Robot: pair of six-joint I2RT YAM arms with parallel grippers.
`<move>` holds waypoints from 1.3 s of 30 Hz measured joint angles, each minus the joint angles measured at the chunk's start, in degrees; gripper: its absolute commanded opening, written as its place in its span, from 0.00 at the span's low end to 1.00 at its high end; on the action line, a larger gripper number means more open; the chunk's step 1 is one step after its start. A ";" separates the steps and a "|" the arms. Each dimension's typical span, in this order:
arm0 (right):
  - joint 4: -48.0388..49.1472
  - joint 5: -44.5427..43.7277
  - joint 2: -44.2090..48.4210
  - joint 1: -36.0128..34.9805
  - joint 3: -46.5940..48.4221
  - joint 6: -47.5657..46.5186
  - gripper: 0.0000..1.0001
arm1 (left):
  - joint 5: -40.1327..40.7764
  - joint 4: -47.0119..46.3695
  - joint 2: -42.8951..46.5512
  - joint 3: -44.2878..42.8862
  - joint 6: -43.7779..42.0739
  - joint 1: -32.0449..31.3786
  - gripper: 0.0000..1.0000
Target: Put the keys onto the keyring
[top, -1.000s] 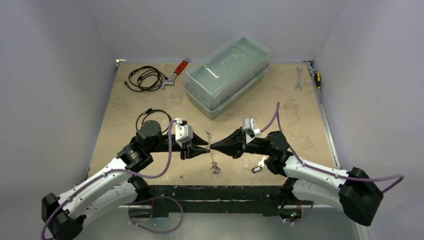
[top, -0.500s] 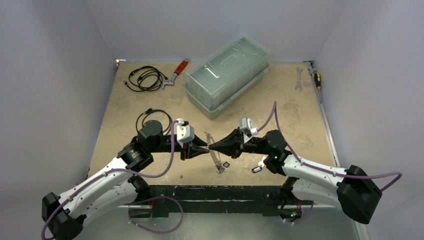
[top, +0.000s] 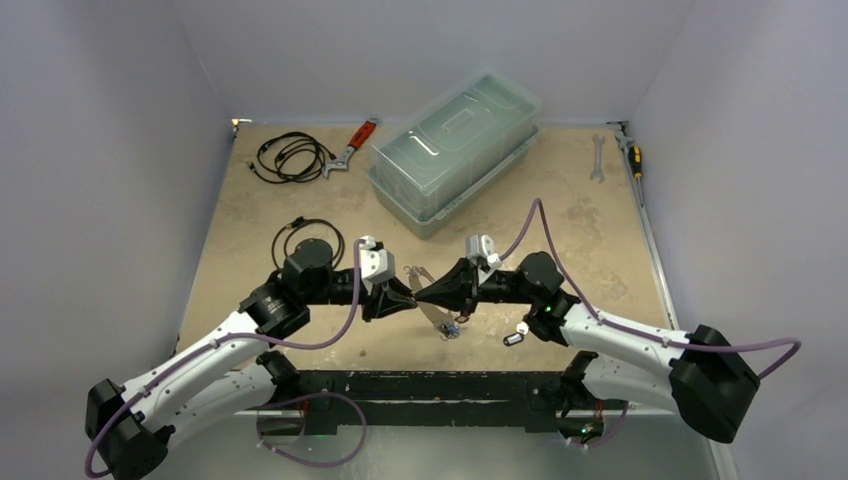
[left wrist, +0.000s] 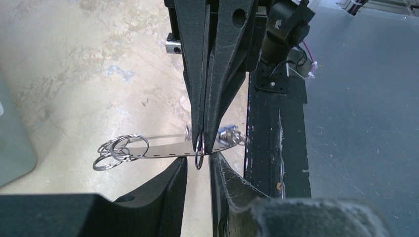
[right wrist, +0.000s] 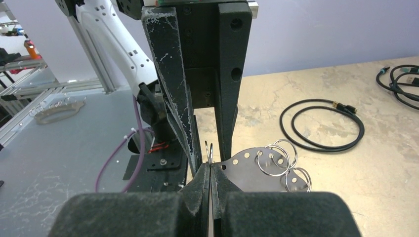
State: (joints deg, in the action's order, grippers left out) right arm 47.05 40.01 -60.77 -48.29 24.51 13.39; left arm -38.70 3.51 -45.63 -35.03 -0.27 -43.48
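Note:
The keyring [left wrist: 158, 150] is a flat silvery oval plate with holes along its rim and several split rings; it hangs in the air between both arms [top: 432, 310]. My right gripper [right wrist: 211, 170] is shut on one small split ring [left wrist: 199, 154] at the plate's edge. My left gripper [left wrist: 198, 167] faces it, open by a narrow gap, with that ring hanging between its fingers [right wrist: 178, 98] and touching neither. Keys with a blue tag [left wrist: 228, 136] dangle from the plate's near end [top: 452, 328]. Another small key with a tag [top: 514, 337] lies on the table by the right arm.
A clear lidded plastic box [top: 455, 150] stands at the back. A black cable coil [top: 293, 157] and a red-handled wrench [top: 350, 148] lie back left, a spanner [top: 597, 158] and a screwdriver [top: 633, 160] back right. A black cable loop [right wrist: 321, 126] lies behind the left wrist.
Both grippers have come down slightly, tips still together. The keyring has swung up from hanging straight down to a tilt. The left jaws have narrowed.

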 measured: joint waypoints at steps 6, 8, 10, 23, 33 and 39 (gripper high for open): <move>-2.36 1.03 -1.84 0.09 1.49 -1.05 0.00 | 0.33 1.64 -1.05 -0.13 0.04 0.02 0.08; -2.64 1.36 -2.27 0.11 1.73 -1.11 0.00 | 0.20 2.14 -1.09 -0.13 0.09 0.02 0.00; -2.78 1.57 -2.67 0.17 1.99 -1.25 0.00 | 0.04 2.34 -1.18 -0.13 0.04 0.02 0.00; -5.95 0.83 -2.01 0.15 2.71 -3.34 0.30 | 0.17 4.87 -1.05 -0.98 -0.92 -0.02 0.00; -13.20 -0.04 0.50 -0.44 5.14 -7.80 0.33 | 0.17 5.16 -0.74 -2.01 -1.01 -0.02 0.00; -14.84 0.00 0.39 -0.44 5.92 -8.37 0.34 | 0.09 5.16 -1.31 -2.05 -0.94 -0.02 0.00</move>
State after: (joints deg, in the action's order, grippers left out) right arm 32.21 40.01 -60.38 -48.73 30.44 5.02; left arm -38.61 8.67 -46.94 -37.08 -1.21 -43.51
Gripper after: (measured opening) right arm 0.332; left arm 0.006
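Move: The keyring's split ring lies about 1 cm right of the left gripper's pad point, level with it, between its slightly open fingers. The right gripper already pinches this ring, with the left fingertips about 1 cm to its left. From the left hand, the hanging plate's middle is some 3 cm right and 5 cm below; the loose key is about 21 cm right, 7 cm back and 20 cm below. Lower both grippers together about 1 cm, easing the right one slightly left towards the left fingertips, and shut the left fingers on the split ring. Then open the right fingers to about a third, letting go while the left keeps its pinch; let both rise back about half a centimetre and tip the right fingertips down some 5 degrees. ##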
